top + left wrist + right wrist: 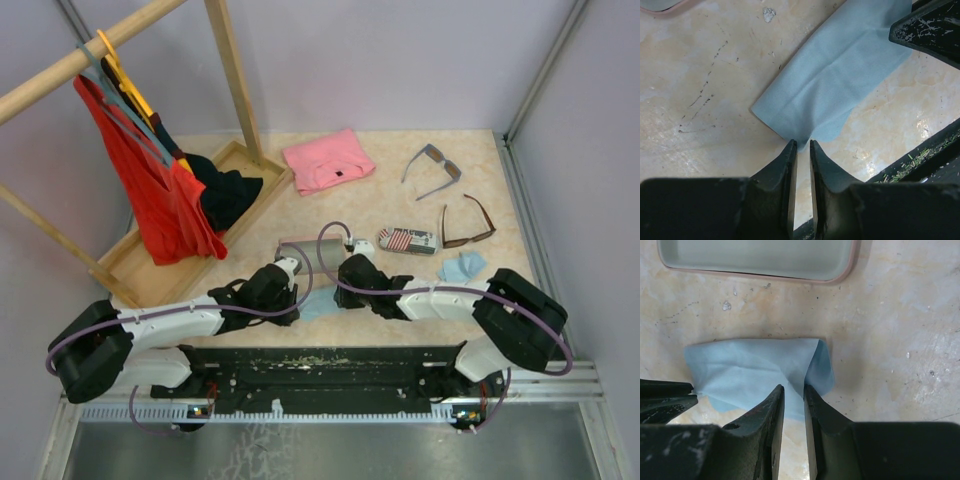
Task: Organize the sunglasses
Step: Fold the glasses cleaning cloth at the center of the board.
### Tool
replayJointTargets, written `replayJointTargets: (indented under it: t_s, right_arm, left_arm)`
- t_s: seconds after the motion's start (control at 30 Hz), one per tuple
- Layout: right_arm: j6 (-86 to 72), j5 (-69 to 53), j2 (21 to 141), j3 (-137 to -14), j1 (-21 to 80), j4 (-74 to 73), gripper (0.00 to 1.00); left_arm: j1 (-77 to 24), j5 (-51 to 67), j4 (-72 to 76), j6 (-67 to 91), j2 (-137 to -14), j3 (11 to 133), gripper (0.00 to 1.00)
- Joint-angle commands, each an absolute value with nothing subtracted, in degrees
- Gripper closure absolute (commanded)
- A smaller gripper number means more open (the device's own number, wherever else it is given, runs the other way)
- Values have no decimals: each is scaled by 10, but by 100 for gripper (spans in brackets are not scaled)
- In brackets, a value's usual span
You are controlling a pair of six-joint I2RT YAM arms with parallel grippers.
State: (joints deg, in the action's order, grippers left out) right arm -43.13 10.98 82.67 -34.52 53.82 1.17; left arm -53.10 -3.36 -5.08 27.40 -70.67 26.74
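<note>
The grey-blue sunglasses [432, 166] and the brown sunglasses [467, 222] lie unfolded at the back right of the table, far from both grippers. Near the front, a light blue cloth [320, 303] lies flat between the two arms. My left gripper [803, 145] is nearly shut, pinching one corner of this cloth [840, 75]. My right gripper [794, 388] is nearly shut on a raised fold at the opposite end of the cloth [745, 370]. In the top view the left gripper [298, 298] and the right gripper [341, 296] face each other across it.
An open case with a pink rim [760, 276] lies just beyond the cloth. A flag-patterned case [408, 240] and a second light blue cloth [462, 267] lie to the right. A pink folded garment [328, 160], a wooden tray [130, 262] and a clothes rack [232, 70] stand at the back and left.
</note>
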Motion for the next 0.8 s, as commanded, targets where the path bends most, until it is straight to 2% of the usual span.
replayJointTargets:
  t_s: [0.0, 0.1, 0.33, 0.77]
  right_arm:
    - [-434, 111, 833, -359, 536, 13, 77]
    - [-434, 112, 832, -360, 536, 13, 81]
    - [-428, 127, 819, -362, 536, 10, 100]
    - [-400, 152, 820, -393, 535, 1, 100]
  left_arm:
    - [-530, -27, -45, 275, -706, 271, 78]
    - [-529, -27, -45, 275, -706, 271, 78]
    - [-530, -29, -48, 274, -700, 273, 78]
    - [-529, -44, -59, 274, -663, 276, 78]
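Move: The cleaning cloth lies flat just under both hands. Its middle is about 4 cm to my right hand's left and 1 cm ahead, with the top layer's right edge directly beneath my slightly open right fingertips, 1 cm down. From my left hand, at its left end, the middle is some 6 cm right and 2 cm ahead. The open glasses case sits about 12 cm ahead of my right hand and 5 cm left; the can about 15 cm ahead and 16 cm right. I settle my right fingers the last half centimetre down onto the cloth and shut them fully, pinching the top layer's edge at its right end. Keeping them shut, I edge about half a centimetre to the right, then start forward and up by roughly 1 cm. My left hand holds still at the other end, then lifts off about 1 cm, its opening unchanged. ##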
